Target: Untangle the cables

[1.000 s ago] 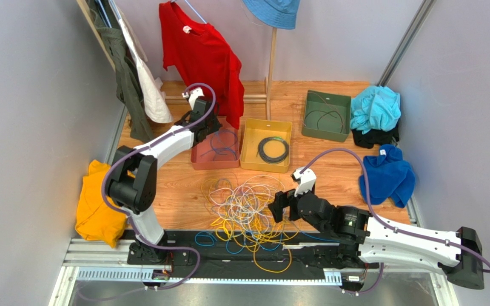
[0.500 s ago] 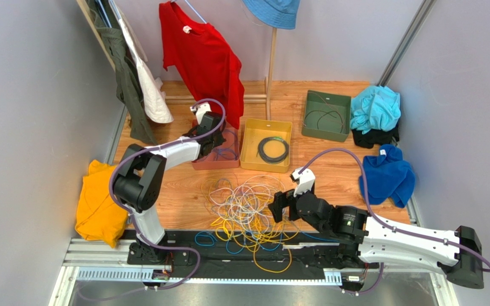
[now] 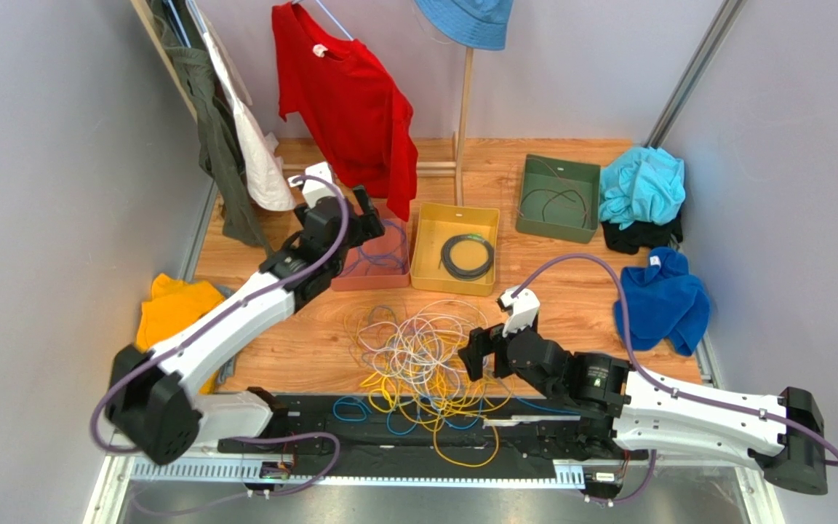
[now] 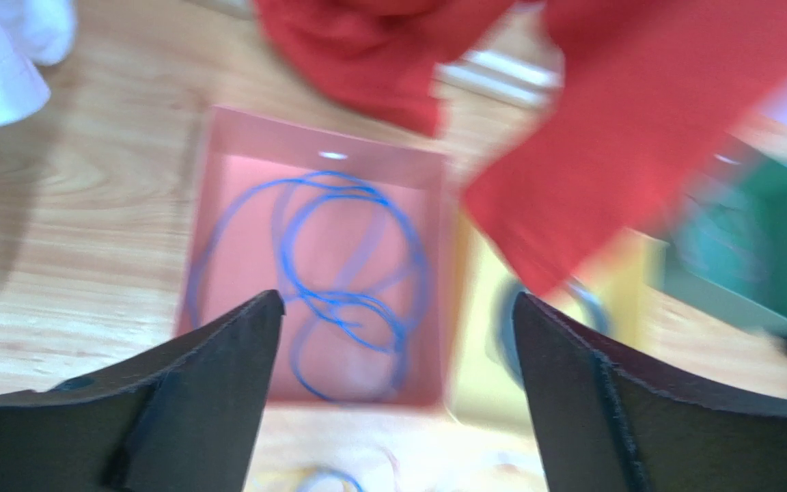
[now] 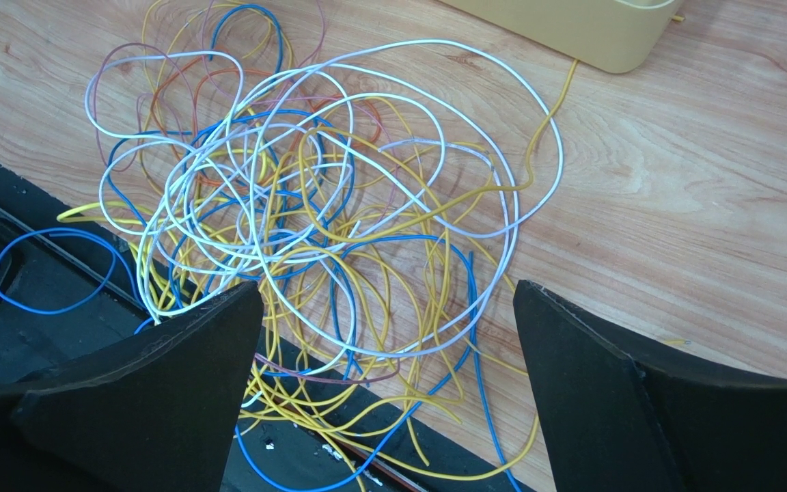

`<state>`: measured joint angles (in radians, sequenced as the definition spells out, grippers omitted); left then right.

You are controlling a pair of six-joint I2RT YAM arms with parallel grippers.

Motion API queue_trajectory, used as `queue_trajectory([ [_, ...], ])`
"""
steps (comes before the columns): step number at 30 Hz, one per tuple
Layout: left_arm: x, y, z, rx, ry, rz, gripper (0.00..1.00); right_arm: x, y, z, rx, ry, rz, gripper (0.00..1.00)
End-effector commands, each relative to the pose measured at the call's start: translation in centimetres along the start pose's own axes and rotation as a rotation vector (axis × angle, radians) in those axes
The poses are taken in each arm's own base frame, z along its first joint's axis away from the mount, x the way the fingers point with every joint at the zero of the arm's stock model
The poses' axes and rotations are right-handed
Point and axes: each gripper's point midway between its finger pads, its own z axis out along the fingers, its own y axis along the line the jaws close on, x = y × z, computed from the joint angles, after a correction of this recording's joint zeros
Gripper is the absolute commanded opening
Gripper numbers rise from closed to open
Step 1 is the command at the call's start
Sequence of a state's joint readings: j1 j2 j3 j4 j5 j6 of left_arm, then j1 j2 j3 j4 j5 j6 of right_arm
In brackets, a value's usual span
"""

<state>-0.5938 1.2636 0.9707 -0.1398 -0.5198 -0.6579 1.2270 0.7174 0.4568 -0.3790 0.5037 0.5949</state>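
The cables (image 3: 418, 355) lie as a loose tangle of yellow, white, blue and purple loops on the wooden table, spilling onto the black rail; the right wrist view shows the cables (image 5: 316, 205) up close. My right gripper (image 3: 476, 358) hovers at the tangle's right edge, and the right gripper (image 5: 387, 292) is open with nothing between its fingers. My left gripper (image 3: 364, 222) hangs over the pink tray (image 3: 338, 273). The left gripper (image 4: 398, 297) is open and empty. A blue cable (image 4: 336, 267) lies coiled inside the pink tray (image 4: 316, 128).
A yellow tray (image 3: 426, 278) with a black coil stands right of the pink one, a green tray (image 3: 557, 227) farther back right. A red shirt (image 3: 347, 93) hangs just behind the left gripper. Blue cloth (image 3: 664, 300) lies right, orange cloth (image 3: 172, 311) left.
The left gripper, shut before, now stands open over the pink tray, and its arm has swung out to the left. The right arm has not moved.
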Motion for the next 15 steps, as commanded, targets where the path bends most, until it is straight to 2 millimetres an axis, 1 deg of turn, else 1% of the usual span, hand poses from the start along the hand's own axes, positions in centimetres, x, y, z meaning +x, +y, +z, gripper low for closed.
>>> queue_trajectory([
  [1, 2.7, -1.9, -5.9, 0.177, 0.074, 0.071, 0.87, -2.2, 0.8, -0.5, -0.021, -0.066, 0.051, 0.98],
  [2, 5.2, -1.6, -6.6, 0.193, 0.126, 0.079, 0.85, -2.5, 0.5, -0.7, -0.006, -0.076, 0.047, 0.98],
  [3, 6.9, -1.7, -7.5, 0.217, 0.159, 0.096, 0.85, -3.2, 0.4, -1.2, -0.012, -0.096, 0.046, 0.98],
  [4, 8.6, -2.9, -9.4, 0.289, 0.186, 0.117, 0.83, -4.3, 0.4, -1.8, -0.013, -0.123, 0.053, 0.98],
  [5, 11.3, -1.9, -10.0, 0.285, 0.231, 0.123, 0.81, -4.7, 0.0, -2.3, 0.004, -0.132, 0.045, 0.98],
  [6, 12.5, -1.9, -10.7, 0.303, 0.244, 0.123, 0.81, -5.3, -0.2, -2.8, 0.006, -0.151, 0.045, 0.98],
  [7, 13.9, -2.8, -12.5, 0.373, 0.269, 0.129, 0.80, -6.6, -0.4, -3.9, -0.001, -0.189, 0.061, 0.98],
  [8, 15.6, -2.6, -13.1, 0.403, 0.290, 0.127, 0.75, -7.4, -0.7, -4.5, 0.006, -0.215, 0.068, 0.98],
  [9, 16.5, -2.9, -13.9, 0.441, 0.307, 0.124, 0.75, -8.0, -0.9, -5.0, 0.001, -0.234, 0.070, 0.98],
  [10, 17.5, -3.7, -15.4, 0.500, 0.328, 0.130, 0.72, -8.6, -1.0, -5.7, -0.010, -0.260, 0.078, 0.98],
  [11, 18.5, -3.8, -15.8, 0.516, 0.342, 0.109, 0.70, -8.7, -1.1, -5.9, -0.011, -0.267, 0.080, 0.97],
  [12, 18.9, -4.0, -16.2, 0.528, 0.346, 0.106, 0.68, -8.5, -1.2, -5.9, -0.010, -0.263, 0.080, 0.97],
  [13, 19.9, -4.4, -17.2, 0.559, 0.363, 0.126, 0.66, -8.0, -1.4, -5.7, -0.002, -0.247, 0.092, 0.97],
  [15, 20.5, -4.5, -17.8, 0.551, 0.362, 0.136, 0.66, -6.1, -1.6, -4.6, 0.025, -0.183, 0.081, 0.96],
])
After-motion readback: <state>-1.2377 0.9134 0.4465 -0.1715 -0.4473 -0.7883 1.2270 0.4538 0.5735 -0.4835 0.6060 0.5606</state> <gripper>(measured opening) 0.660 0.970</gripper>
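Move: The cable tangle lies about 18 cm back towards the base from the open left hand, 13 cm to its right and 20 cm below. The red box with a blue cable in it is 5 cm ahead, 2 cm right of that hand and 19 cm down; the yellow box stands 16 cm to the right of the red one. From the open right hand the tangle's middle is roughly 4 cm ahead, 10 cm left and 9 cm below. To just above the cable tangle goes the empty left hand, leaving the red box: it sweeps back some 22 cm and to the right, rising slightly before sinking, turning clockwise and partly closing its fingers. The right hand, still open, lifts about 9 cm off to clear the tangle, drifting a little right and tilting up. ##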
